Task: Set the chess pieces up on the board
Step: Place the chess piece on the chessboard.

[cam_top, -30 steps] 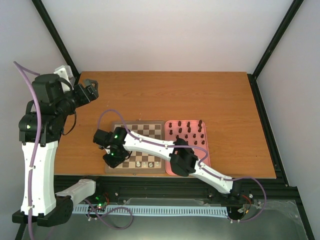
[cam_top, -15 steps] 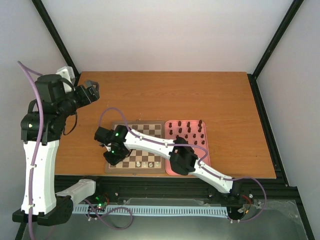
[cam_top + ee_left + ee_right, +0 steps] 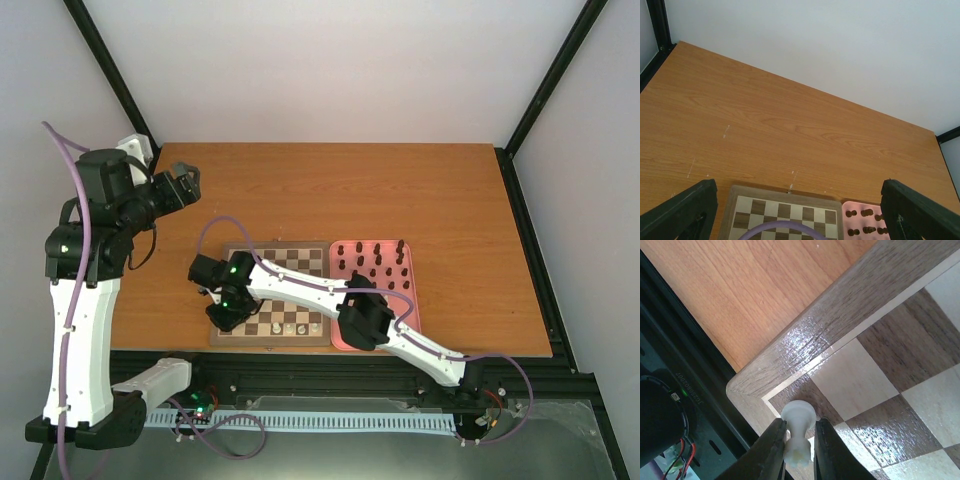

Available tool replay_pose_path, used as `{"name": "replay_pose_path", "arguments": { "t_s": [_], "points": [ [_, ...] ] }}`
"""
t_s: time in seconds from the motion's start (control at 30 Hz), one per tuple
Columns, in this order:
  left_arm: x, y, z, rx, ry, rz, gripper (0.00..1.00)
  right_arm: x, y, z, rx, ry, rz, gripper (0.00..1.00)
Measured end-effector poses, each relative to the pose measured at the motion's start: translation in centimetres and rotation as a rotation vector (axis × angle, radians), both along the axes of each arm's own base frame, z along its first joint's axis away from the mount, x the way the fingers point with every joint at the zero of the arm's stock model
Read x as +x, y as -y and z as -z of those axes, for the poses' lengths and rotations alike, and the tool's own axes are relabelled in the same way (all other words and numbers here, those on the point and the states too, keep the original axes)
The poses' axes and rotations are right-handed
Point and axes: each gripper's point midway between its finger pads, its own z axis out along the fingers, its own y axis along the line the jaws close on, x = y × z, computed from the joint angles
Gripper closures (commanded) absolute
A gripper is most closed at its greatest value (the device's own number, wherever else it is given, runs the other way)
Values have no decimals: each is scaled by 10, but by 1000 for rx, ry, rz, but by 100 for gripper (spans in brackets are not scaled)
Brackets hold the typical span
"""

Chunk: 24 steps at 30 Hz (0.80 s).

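The board [image 3: 270, 245] lies at the table's near middle, with a few cream-white chess pieces [image 3: 290, 327] along its near row. Dark chess pieces [image 3: 375, 262] stand on the pink tray [image 3: 410, 300] to its right. My right gripper [image 3: 228, 315] reaches across to the board's near-left corner. In the right wrist view the right gripper [image 3: 800, 427] is shut on a white piece [image 3: 799, 415], whose base rests on the dark corner square of the board [image 3: 805, 345]. My left gripper [image 3: 185, 180] hangs open and empty, high over the table's far left. The left gripper [image 3: 799, 192] looks out across the table.
The right arm's forearm [image 3: 365, 320] lies over the near part of the tray and board. A purple cable [image 3: 780, 227] arcs over the board. The black frame rail [image 3: 685, 365] runs just off the board's corner. Bare table stretches behind the board [image 3: 400, 190].
The left arm has shifted slightly to the right while staying open. The right gripper has barely moved at the board's near-left corner, still around the white piece.
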Motion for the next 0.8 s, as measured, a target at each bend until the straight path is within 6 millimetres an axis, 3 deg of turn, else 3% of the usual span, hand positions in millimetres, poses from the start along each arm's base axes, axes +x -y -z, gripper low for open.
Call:
{"name": "replay_pose_path", "arguments": {
  "t_s": [0.43, 0.57, 0.8],
  "points": [
    [0, 0, 0, 5, 1, 2, 0, 0, 0, 0, 3, 4, -10, 68],
    [0, 0, 0, 5, 1, 3, 0, -1, -1, -1, 8, 2, -20, 57],
    [0, 0, 3, 7, -5, 3, 0, 0, -4, -2, 26, 10, -31, 52]
  ]
}}
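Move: The white rook held by the right hand has its middle about 1 cm below the pads; the board's near-left corner square, where it belongs, is straight below, some 3 cm down. Along the same near row the three white pieces stand roughly 12, 15 and 18 cm to the right, level fore and aft and 2 cm lower than the hand. From the idle left hand the rook lies around 15 cm back, 4 cm right and 35 cm below. The rook is let go on the dark corner square: the right hand's fingers, barely parted around it, open steadily to about half their range, until both pads are clear of it. The hand otherwise stays put, pointing steeply down, and only towards the end eases about half a centimetre to the left. ##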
